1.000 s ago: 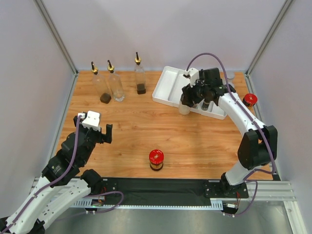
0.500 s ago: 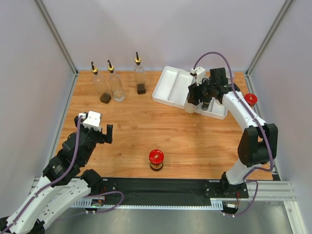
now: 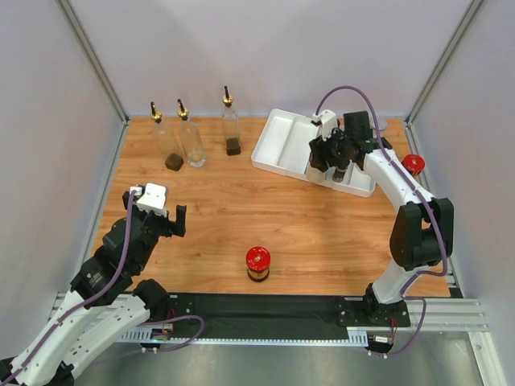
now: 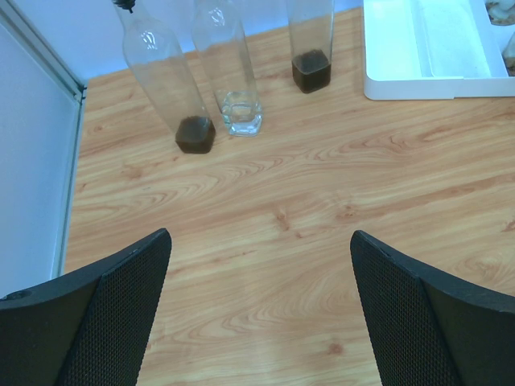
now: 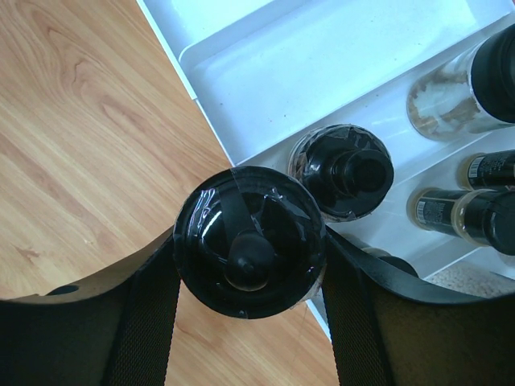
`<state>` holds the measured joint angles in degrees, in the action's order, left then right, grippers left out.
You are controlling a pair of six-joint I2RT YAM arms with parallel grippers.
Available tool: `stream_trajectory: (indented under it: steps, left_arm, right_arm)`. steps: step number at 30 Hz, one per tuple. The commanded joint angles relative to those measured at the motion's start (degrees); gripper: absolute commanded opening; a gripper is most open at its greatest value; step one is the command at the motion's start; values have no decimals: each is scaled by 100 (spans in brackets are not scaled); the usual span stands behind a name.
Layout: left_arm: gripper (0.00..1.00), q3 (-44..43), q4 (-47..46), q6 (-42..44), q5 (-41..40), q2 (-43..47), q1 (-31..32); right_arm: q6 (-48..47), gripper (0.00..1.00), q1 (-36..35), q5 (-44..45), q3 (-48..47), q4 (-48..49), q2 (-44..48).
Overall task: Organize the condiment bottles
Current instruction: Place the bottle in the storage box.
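Observation:
My right gripper (image 5: pixel 251 269) is shut on a small black-capped glass jar (image 5: pixel 251 241) and holds it over the near edge of the white divided tray (image 5: pixel 322 64). In the top view the gripper (image 3: pixel 319 165) sits at the tray's (image 3: pixel 278 149) front middle. Another black-capped jar (image 5: pixel 346 173) stands in the tray just beyond, with several more jars (image 5: pixel 459 213) further right. Three tall pourer-spout bottles (image 3: pixel 159 135) (image 3: pixel 191 138) (image 3: pixel 232 129) stand at the back left. A red-lidded jar (image 3: pixel 257 263) stands at the front middle. My left gripper (image 3: pixel 165 219) is open and empty, as its wrist view (image 4: pixel 261 314) shows.
A second red-lidded jar (image 3: pixel 413 164) stands on the table right of the tray. The left wrist view shows the three tall bottles (image 4: pixel 193 133) (image 4: pixel 241 112) (image 4: pixel 311 71) and the tray's corner (image 4: pixel 418 56) ahead. Grey walls close in the table.
My right gripper has carried the black-capped jar a little back and right, at the tray's near edge. The left arm has not moved.

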<state>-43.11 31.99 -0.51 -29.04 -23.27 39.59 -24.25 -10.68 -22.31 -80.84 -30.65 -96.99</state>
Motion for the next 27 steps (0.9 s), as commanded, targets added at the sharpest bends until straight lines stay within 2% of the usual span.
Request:
stream_trajectory:
  steps: [1, 19, 27]
  left_arm:
    - [100, 5, -149, 86, 3, 15, -22]
    - [100, 13, -166, 78, -5, -46, -13]
    - [100, 13, -167, 87, -5, -55, -22]
  right_arm:
    - [-238, 5, 13, 156, -380, 613, -100]
    - [-440, 5, 13, 613, -433, 1536, -636]
    - [-309, 9, 22, 648, -275, 1580, -786]
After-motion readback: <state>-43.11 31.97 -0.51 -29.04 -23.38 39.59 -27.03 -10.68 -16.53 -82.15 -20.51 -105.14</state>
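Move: The right hand holds a black-capped bottle over the near wall of the storage box; its free place, the near end of the middle slot, lies about 6 cm ahead, 1 cm right and 12 cm down. A standing black-capped jar is roughly 12 cm ahead and 1 cm right, 7 cm lower; the nearest small bottle, about 6 cm ahead and 7 cm right, 8 cm lower. From the left hand that place is some 28 cm ahead, 41 cm right and 22 cm lower. Carry the held bottle forward with the right hand about 5 cm, over the near wall towards the standing jar, sinking some 3 cm on the way, with the drop going on as the forward travel dies out. Let the wrist tip up about 5 degrees and keep the fingers closed on the bottle throughout. ##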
